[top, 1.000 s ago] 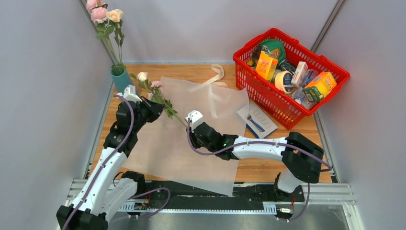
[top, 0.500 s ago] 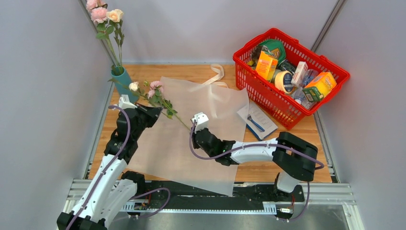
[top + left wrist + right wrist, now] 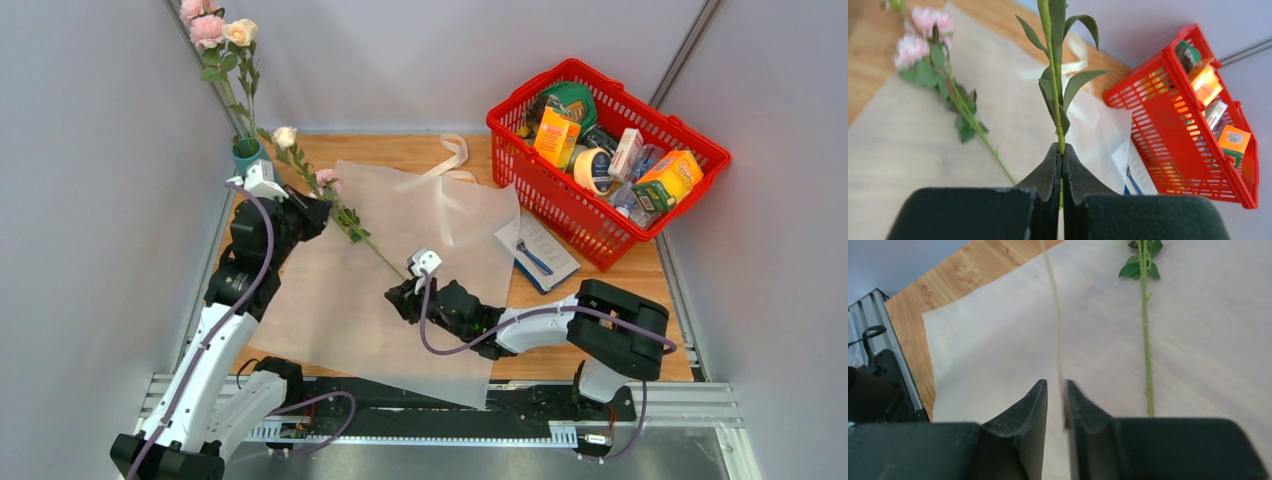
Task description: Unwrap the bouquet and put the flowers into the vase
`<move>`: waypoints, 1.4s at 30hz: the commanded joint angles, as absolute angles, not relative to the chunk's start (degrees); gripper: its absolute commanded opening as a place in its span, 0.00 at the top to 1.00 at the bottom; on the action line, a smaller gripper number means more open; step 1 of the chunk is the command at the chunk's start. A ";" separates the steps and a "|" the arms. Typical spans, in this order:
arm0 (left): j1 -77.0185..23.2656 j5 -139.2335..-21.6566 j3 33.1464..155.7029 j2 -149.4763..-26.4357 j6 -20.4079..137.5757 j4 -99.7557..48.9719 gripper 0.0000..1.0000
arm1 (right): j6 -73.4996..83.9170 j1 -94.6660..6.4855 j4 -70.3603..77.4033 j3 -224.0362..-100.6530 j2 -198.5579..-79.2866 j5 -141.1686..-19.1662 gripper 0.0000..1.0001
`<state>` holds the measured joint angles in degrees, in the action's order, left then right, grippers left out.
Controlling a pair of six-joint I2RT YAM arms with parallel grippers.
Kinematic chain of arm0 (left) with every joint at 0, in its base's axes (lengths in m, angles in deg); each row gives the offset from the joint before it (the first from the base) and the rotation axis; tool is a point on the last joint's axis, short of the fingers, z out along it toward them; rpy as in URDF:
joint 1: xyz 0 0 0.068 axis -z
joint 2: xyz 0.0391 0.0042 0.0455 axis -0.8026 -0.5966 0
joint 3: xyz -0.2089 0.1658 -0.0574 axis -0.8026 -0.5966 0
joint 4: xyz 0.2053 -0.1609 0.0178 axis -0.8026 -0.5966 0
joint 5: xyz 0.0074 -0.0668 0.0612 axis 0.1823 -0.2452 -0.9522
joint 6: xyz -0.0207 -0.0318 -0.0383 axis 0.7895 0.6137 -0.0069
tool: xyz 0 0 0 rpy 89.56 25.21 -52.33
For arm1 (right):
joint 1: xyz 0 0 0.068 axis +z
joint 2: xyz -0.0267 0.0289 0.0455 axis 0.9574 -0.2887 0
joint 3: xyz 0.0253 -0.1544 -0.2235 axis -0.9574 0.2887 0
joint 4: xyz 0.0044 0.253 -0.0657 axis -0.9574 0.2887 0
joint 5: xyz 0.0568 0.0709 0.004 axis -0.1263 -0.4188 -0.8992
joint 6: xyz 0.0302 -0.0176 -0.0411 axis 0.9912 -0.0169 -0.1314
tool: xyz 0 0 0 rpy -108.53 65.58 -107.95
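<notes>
The bouquet is undone: its white translucent paper (image 3: 330, 310) lies flat on the table and the cream ribbon (image 3: 455, 155) rests at its far edge. The teal vase (image 3: 247, 157) at the far left holds pink and cream flowers (image 3: 210, 28). My left gripper (image 3: 308, 215) (image 3: 1061, 147) is shut on the green stem (image 3: 1050, 50) of a cream rose (image 3: 285, 135), raised close beside the vase. Pink roses (image 3: 328, 180) (image 3: 923, 30) lie on the paper, their stem (image 3: 1146, 340) just beyond my right gripper (image 3: 397, 298) (image 3: 1055, 385). Its jaws stand slightly parted, gripping nothing, with a pale thin strand along one finger.
A red basket (image 3: 600, 150) (image 3: 1188, 115) full of packaged goods stands at the far right. A white booklet with a blue pen (image 3: 540, 250) lies between the basket and the paper. Grey walls close in the left, back and right sides.
My left gripper has carried the cream rose up and left toward the vase. My right gripper has drawn back toward the near edge, off the pink roses' stem, with its jaws about as wide as before.
</notes>
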<state>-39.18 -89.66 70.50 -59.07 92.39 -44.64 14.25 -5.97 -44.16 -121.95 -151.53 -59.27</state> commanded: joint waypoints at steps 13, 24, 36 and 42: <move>-39.75 -105.03 85.62 -63.26 47.11 -22.15 1.00 | 18.61 -6.16 -20.64 -124.24 -128.34 -56.27 0.00; -45.45 -116.58 100.30 -78.90 28.81 -15.72 1.00 | 18.96 -6.16 -15.97 -121.60 -117.62 -52.84 0.00; -52.58 -109.89 101.01 -85.32 27.84 -8.96 1.00 | 17.55 -6.33 -15.62 -121.08 -113.92 -50.99 0.00; -53.02 -107.87 101.80 -89.18 28.64 -6.93 1.00 | 17.11 -6.33 -15.53 -121.69 -114.18 -50.90 0.00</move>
<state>-52.71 -110.33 100.73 -87.49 29.75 -11.81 17.81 -6.04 -15.03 -121.23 -115.03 -51.60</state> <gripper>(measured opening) 0.008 0.998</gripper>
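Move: About 17 cm ahead of the left hand, 16 cm to its left and some 17 cm lower stands the vase; the flower heads in the vase stand over it, roughly 18 cm above hand level. The pink flower lies about 10 cm ahead, 5 cm right and 27 cm down, on the paper, whose middle is 12 cm right and 28 cm down, about level fore and aft. From the right hand the vase is some 28 cm ahead, 30 cm left and about level. Lifting the white rose in its still shut fingers, the left hand climbs about 20 cm, then swings some 17 cm left and 13 cm forward to a spot high above and short of the vase, rolling its left side up some 60 degrees and turning counter-clockwise so the stem stands upright. The right hand opens wide, frees the rose's lower stem, and withdraws up and to its right. ##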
